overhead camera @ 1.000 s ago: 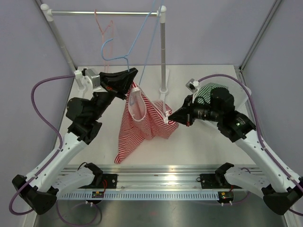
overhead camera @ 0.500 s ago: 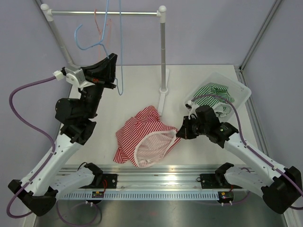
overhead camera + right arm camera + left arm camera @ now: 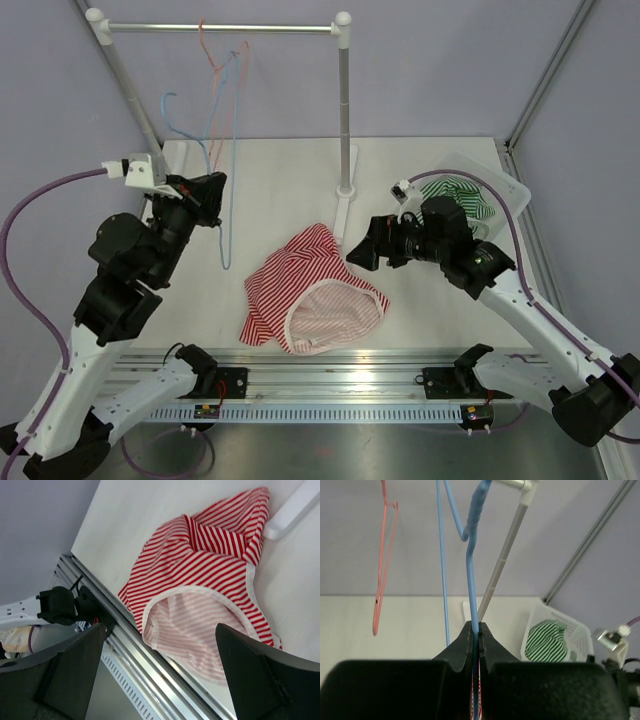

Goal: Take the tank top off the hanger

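The red and white striped tank top [image 3: 310, 295] lies crumpled on the table, free of any hanger; it also shows in the right wrist view [image 3: 210, 585]. My left gripper [image 3: 215, 190] is shut on the blue hanger [image 3: 228, 150], which is bare and raised at the left; in the left wrist view the hanger's wire [image 3: 471, 555] runs up from between the jaws of the left gripper [image 3: 476, 630]. My right gripper [image 3: 362, 252] is open and empty, just right of the tank top; in the right wrist view it [image 3: 160, 670] hovers above the garment's near edge.
A clothes rail [image 3: 225, 28] on two posts spans the back, with a pink hanger [image 3: 215, 50] on it. The right post's base [image 3: 345, 190] stands behind the tank top. A white basket [image 3: 495, 195] with a green striped garment [image 3: 465, 195] sits at the right. A metal rail [image 3: 330, 385] runs along the front edge.
The tank top came off the blue hanger and dropped to the table. My left gripper carried the bare hanger left. My right gripper let go of the garment and lifted.
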You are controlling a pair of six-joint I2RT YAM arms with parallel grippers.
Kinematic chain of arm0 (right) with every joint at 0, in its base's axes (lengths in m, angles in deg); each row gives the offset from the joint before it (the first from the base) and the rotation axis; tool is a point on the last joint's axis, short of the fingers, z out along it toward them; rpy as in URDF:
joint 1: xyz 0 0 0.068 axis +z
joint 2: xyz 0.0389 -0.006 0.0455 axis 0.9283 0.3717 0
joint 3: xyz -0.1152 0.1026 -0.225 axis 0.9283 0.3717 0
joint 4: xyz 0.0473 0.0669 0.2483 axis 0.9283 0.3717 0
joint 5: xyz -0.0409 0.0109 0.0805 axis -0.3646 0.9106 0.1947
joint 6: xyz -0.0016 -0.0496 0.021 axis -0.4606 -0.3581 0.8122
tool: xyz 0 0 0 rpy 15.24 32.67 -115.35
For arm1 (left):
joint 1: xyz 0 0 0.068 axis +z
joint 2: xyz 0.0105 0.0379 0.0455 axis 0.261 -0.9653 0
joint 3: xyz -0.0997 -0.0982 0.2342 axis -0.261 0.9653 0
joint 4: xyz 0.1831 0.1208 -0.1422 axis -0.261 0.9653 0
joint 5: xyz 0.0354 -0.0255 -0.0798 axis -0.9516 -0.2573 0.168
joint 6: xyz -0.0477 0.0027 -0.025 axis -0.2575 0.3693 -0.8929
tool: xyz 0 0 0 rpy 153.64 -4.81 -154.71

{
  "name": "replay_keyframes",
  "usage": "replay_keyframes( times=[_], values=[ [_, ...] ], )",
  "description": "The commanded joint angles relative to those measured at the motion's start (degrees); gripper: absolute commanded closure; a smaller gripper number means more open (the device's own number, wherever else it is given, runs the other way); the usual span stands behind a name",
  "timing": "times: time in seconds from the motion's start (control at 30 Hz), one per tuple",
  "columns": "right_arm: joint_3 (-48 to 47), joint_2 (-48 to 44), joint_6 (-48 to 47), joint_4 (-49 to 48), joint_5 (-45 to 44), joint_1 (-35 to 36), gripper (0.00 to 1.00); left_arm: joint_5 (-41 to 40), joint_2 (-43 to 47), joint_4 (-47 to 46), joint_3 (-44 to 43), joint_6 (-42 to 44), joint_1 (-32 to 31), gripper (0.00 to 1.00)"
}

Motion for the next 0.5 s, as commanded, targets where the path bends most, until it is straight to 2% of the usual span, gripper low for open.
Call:
replay_keyframes(
  times=[0.0,0.27,0.33,0.47],
  values=[
    [-6.84,0.78,-2.92,1.25,-2.06,0.15,0.00,-0.01,-4.90,9.47,-5.05,-0.39,0.14,1.00],
    [-7.03,-0.35,-3.19,2.05,-0.05,0.15,0.00,0.69,-22.74,23.19,-28.57,3.22,2.07,1.00],
    [-6.50,-0.97,-3.28,2.05,0.65,0.15,0.01,3.93,-27.40,24.94,-32.73,4.01,4.86,1.00],
    [-5.36,-2.64,-3.72,2.93,1.36,0.15,0.00,11.67,-37.85,31.45,-49.40,4.63,11.55,1.00]
  ],
)
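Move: The left hand already holds the blue hanger. The bare stretch of rail it is taken to lies about 25 cm straight ahead and 14 cm higher. The red hanger hangs about 24 cm ahead, 4 cm left and 8 cm up; the tank top lies 2 cm back, 12 cm right and 44 cm below. From the right hand, the rail stretch is some 28 cm ahead, 21 cm left and 36 cm up, the tank top 8 cm left, level with it and 21 cm below. Still pinching the blue hanger, the left hand carries it forward about 10 cm towards the rail and the red hanger. It dips some 2 cm first, then regains its height, drifting slightly right while the wrist tips down about 20 degrees and rolls its left side up. The right hand, open and empty, rises about 4 cm away from the tank top. ##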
